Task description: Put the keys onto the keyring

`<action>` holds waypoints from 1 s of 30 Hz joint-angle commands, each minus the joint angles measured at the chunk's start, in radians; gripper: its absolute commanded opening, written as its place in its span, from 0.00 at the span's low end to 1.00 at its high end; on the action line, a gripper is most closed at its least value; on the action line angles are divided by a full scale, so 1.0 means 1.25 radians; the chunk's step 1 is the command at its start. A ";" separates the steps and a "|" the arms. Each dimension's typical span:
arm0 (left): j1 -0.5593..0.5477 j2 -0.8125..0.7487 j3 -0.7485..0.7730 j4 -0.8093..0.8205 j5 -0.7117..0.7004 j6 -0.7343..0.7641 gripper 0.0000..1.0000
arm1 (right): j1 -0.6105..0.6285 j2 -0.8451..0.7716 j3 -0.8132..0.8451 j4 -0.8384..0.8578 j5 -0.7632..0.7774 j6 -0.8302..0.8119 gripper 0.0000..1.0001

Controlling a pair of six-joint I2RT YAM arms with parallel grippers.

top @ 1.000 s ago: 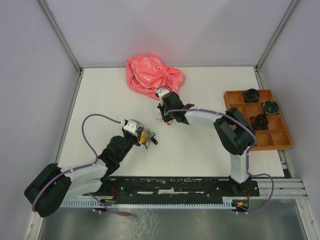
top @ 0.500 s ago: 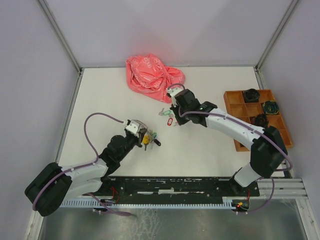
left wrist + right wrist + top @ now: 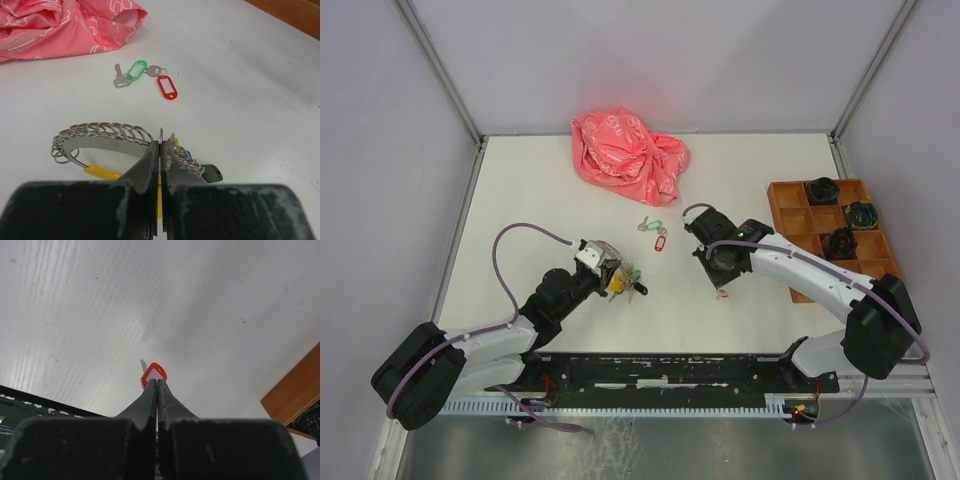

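My left gripper (image 3: 617, 279) is shut on the thin wire of the keyring (image 3: 102, 134), which carries a bunch of small rings, keys and yellow, blue and green tags (image 3: 628, 281). My right gripper (image 3: 157, 382) is shut on a red-tagged key (image 3: 154, 373) and holds it above the table right of centre; in the top view the right gripper (image 3: 719, 284) points down at the near side. Two more keys lie loose on the table between the arms, one with a green tag (image 3: 136, 70) (image 3: 651, 226) and one with a red tag (image 3: 167, 87) (image 3: 660, 242).
A crumpled pink bag (image 3: 626, 146) (image 3: 60, 25) lies at the back of the table. An orange compartment tray (image 3: 875, 272) holding dark coiled items stands at the right edge, and its corner (image 3: 295, 400) shows in the right wrist view.
My right arm has swung from the loose keys by the pink bag toward the near right, carrying a red-tagged key. My left gripper has shifted slightly right with the keyring.
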 commanded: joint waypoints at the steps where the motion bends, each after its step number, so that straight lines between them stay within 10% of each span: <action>1: 0.001 0.000 0.038 0.057 0.012 0.013 0.03 | 0.000 0.063 -0.001 0.009 0.072 0.023 0.01; 14: 0.000 0.016 0.048 0.050 0.017 0.017 0.03 | 0.010 0.221 -0.024 0.291 0.096 0.024 0.01; 30: 0.000 0.008 0.048 0.046 0.014 0.012 0.03 | 0.007 0.149 -0.004 0.255 0.363 0.125 0.01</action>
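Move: The red-tagged key hangs from the right hand's shut fingers. The bare table it is lowered to is about 5 cm ahead, 2 cm left and 9 cm below; the keyring in the left hand is roughly 23 cm left, 5 cm ahead, near the right hand's height. The loose red tag lies some 15 cm ahead and 13 cm left on the table, the green tag 4 cm beyond it and 2 cm farther left. From the left hand, the hanging key is about 24 cm right, 6 cm back and slightly lower. The right hand keeps its pinch on the red-tagged key and sinks about 7.5 cm towards the bare table to the right of the loose tags, nearly straight down at first, then reaching forward too by some 5 cm with a slight drift left. Close over the table it turns back up by 1.5 cm, easing a little farther forward and to the right as the fingers tip outward and the wrist turns clockwise, each about 10 degrees, while the left hand stays put and keeps its hold on the keyring. ##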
